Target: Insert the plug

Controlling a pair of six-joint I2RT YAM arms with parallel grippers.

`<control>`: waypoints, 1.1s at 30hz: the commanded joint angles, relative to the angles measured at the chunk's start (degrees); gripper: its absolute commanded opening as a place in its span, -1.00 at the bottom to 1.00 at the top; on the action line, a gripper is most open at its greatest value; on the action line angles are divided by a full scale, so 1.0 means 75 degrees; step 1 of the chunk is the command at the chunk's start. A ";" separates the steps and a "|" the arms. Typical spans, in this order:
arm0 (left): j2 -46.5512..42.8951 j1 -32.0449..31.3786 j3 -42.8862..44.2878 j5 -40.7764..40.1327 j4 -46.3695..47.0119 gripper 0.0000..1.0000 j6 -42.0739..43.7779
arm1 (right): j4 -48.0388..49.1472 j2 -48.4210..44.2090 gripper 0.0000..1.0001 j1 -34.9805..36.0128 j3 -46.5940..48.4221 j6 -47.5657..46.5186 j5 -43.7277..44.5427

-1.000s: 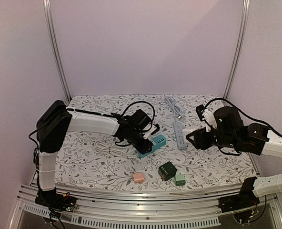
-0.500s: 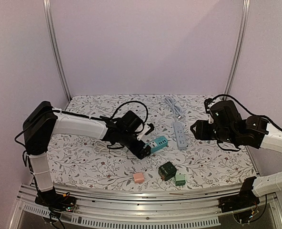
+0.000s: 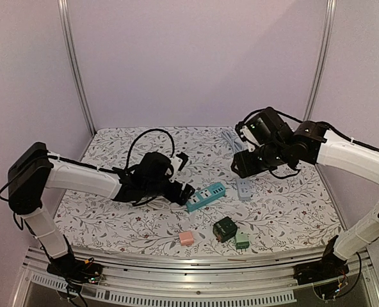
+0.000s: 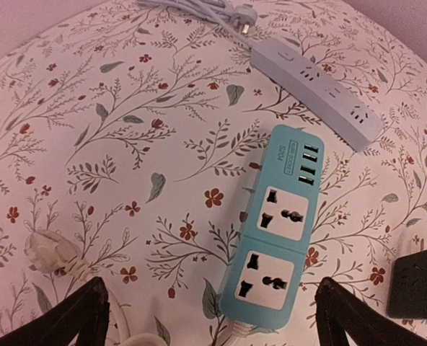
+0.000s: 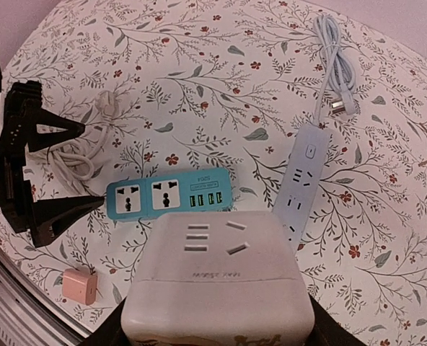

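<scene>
A teal power strip lies on the flowered cloth with two universal sockets and a row of USB ports facing up. My left gripper is open just above its cable end, its fingers apart from the strip on either side. My right gripper hovers over the middle of the cloth, shut on a white cube plug whose slotted face fills the lower right wrist view. The cube is hard to make out from above.
A white power strip with its grey cable lies right of the teal one. A coiled white cable with a round plug lies left. Pink, dark green and light green adapters sit near the front edge.
My left gripper opened, let go of the teal strip and drew back to the left. My right arm swung up and left over the white strip, still holding the cube.
</scene>
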 commanded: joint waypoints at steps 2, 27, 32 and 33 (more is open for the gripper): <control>-0.0197 0.0142 -0.0464 -0.0632 0.1063 0.96 -0.0313 | -0.1447 0.1303 -1.00 0.0135 0.1575 -0.1127 -0.0377; -0.1146 0.1093 -0.2197 -0.0474 0.3002 0.99 -0.0570 | -0.3073 0.5033 -1.00 0.0201 0.4785 -0.1341 -0.1500; -0.1341 0.1111 -0.2335 -0.0526 0.3077 0.99 -0.0524 | -0.2985 0.5377 -1.00 0.0206 0.5005 -0.1316 -0.1685; -0.1377 0.1116 -0.2349 -0.0534 0.3075 0.99 -0.0515 | -0.2986 0.5440 -1.00 0.0197 0.5088 -0.1331 -0.1686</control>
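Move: The right gripper still holds the white plug; the blue power strip lies about 7 cm ahead of it, 12 cm to its left and some 20 cm below. The white strip stands roughly 8 cm farther out than the blue one and 13 cm to its right; the dark green box is about 12 cm nearer and 7 cm to its right. From the open, empty left gripper, the blue strip is some 8 cm right, 2 cm ahead and 8 cm below. Bring the right gripper left and down, about 9 cm across and 10 cm lower, a little forward too, carrying the plug towards the blue power strip. Meanwhile tip the fingers some 30 degrees until they point nearly straight down, keeping the grip. Draw the open left gripper away to the left, about 7 cm, easing slightly forward and finally up. ##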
